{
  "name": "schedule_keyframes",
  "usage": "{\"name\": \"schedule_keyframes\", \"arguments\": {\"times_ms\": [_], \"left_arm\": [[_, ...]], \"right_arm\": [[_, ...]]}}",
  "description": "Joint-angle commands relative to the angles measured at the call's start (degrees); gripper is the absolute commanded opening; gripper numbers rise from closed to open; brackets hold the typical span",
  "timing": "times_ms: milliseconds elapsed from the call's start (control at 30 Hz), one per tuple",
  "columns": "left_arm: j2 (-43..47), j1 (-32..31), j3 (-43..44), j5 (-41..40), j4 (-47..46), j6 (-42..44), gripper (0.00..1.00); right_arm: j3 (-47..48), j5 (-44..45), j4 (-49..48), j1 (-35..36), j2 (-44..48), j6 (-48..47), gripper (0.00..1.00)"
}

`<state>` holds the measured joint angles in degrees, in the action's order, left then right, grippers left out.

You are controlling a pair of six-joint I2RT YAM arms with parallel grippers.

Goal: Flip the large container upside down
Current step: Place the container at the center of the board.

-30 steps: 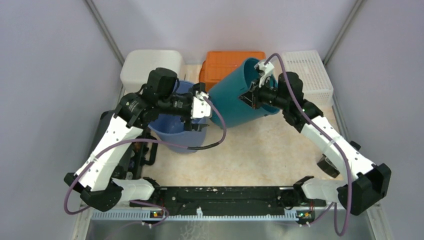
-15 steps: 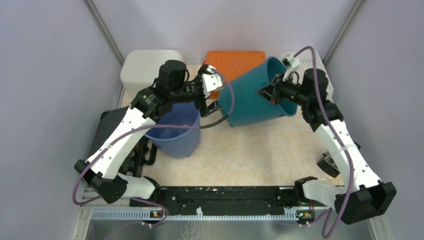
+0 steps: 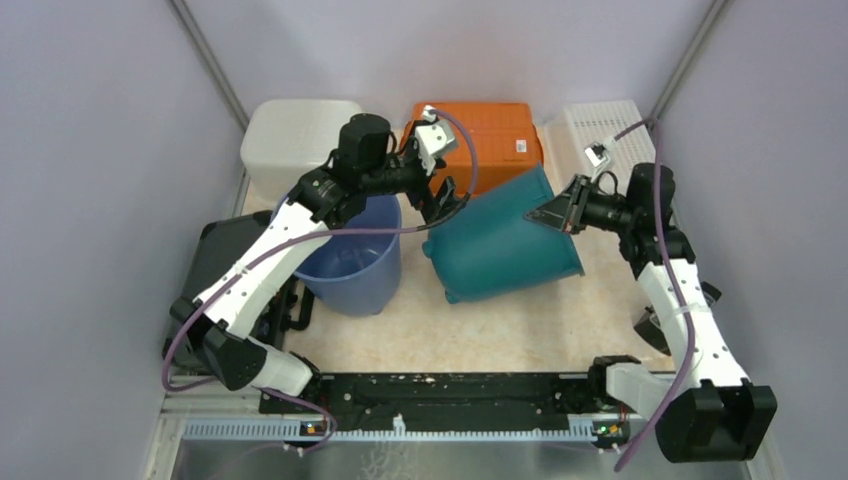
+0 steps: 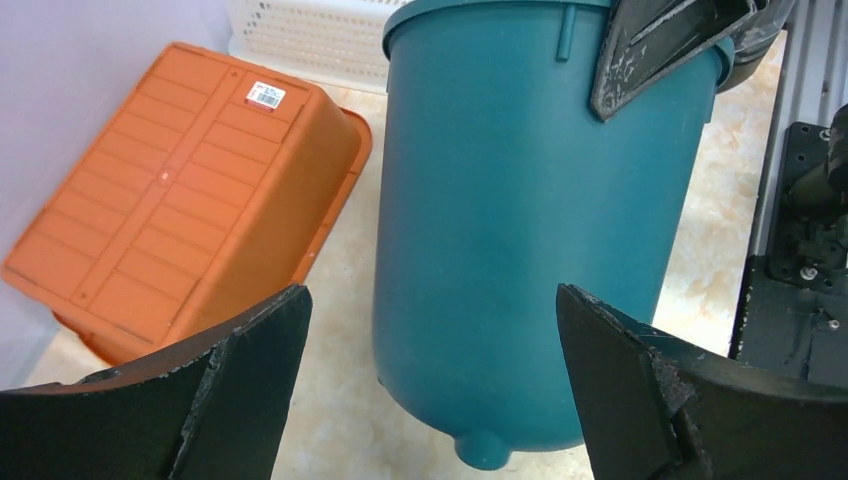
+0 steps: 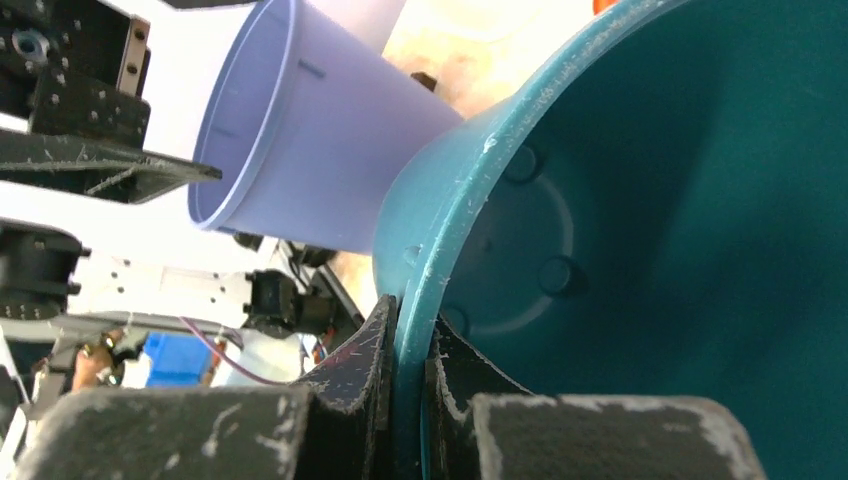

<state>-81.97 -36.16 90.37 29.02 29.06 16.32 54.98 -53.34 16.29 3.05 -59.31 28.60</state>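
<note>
The large container (image 3: 505, 250) is a teal bucket, tipped onto its side in the middle of the table. Its base points left towards the front and its mouth faces right. My right gripper (image 3: 556, 215) is shut on its rim, one finger inside the mouth and one outside, as the right wrist view shows at the gripper (image 5: 408, 320) and the container's inner wall (image 5: 700, 200). My left gripper (image 3: 445, 205) hangs open above the container's base end. In the left wrist view its fingers (image 4: 240, 370) stand wide on either side of the teal wall (image 4: 520, 220) without touching it.
A lavender-blue bucket (image 3: 350, 255) stands upright just left of the container, under the left arm. Along the back wall sit a white bin (image 3: 295, 135), an upturned orange bin (image 3: 485, 135) and a white mesh basket (image 3: 610, 130). The arms' black base rail runs along the near edge.
The right gripper swung right and down with the container, tipping its mouth further to the right. The left arm, still open, moved towards the back, over the container's base.
</note>
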Motion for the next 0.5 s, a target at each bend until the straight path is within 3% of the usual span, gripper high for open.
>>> {"name": "schedule_keyframes", "arguments": {"times_ms": [0, 233, 367, 467], "left_arm": [[-1.34, -0.18, -1.21, -0.2, -4.72, -4.69, 0.99], [-3.92, -0.14, -1.97, 1.73, -5.68, -5.75, 0.99], [-5.47, -0.15, -2.06, 1.48, -6.07, -6.25, 0.99], [-6.12, -0.15, -2.32, 0.33, -6.36, -6.98, 0.99]], "right_arm": [[-1.75, -3.12, -3.94, -6.96, 1.96, 2.69, 0.0], [-3.91, -2.91, 5.59, -15.11, -2.7, -4.66, 0.0], [-3.26, 0.2, 8.62, -15.41, -2.83, -8.23, 0.32], [-1.65, 2.96, 10.79, -15.44, -2.93, -11.17, 0.43]]}}
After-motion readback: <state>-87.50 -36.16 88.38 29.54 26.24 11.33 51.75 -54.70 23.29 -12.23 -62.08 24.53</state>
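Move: The right hand grips the rim of the teal container, whose middle lies about 8 cm to its left, level ahead, 12 cm below; the board's centre is about 12 cm left and 8 cm ahead, 28 cm down. The orange container is 30 cm ahead, 12 cm left. From the open left hand, the teal middle is 14 cm right, 2 cm back, 18 cm below; the blue container is 20 cm left, 4 cm back. Right hand takes the teal rim about 7 cm right and 5 down, starting to open; left hand sinks likewise. ##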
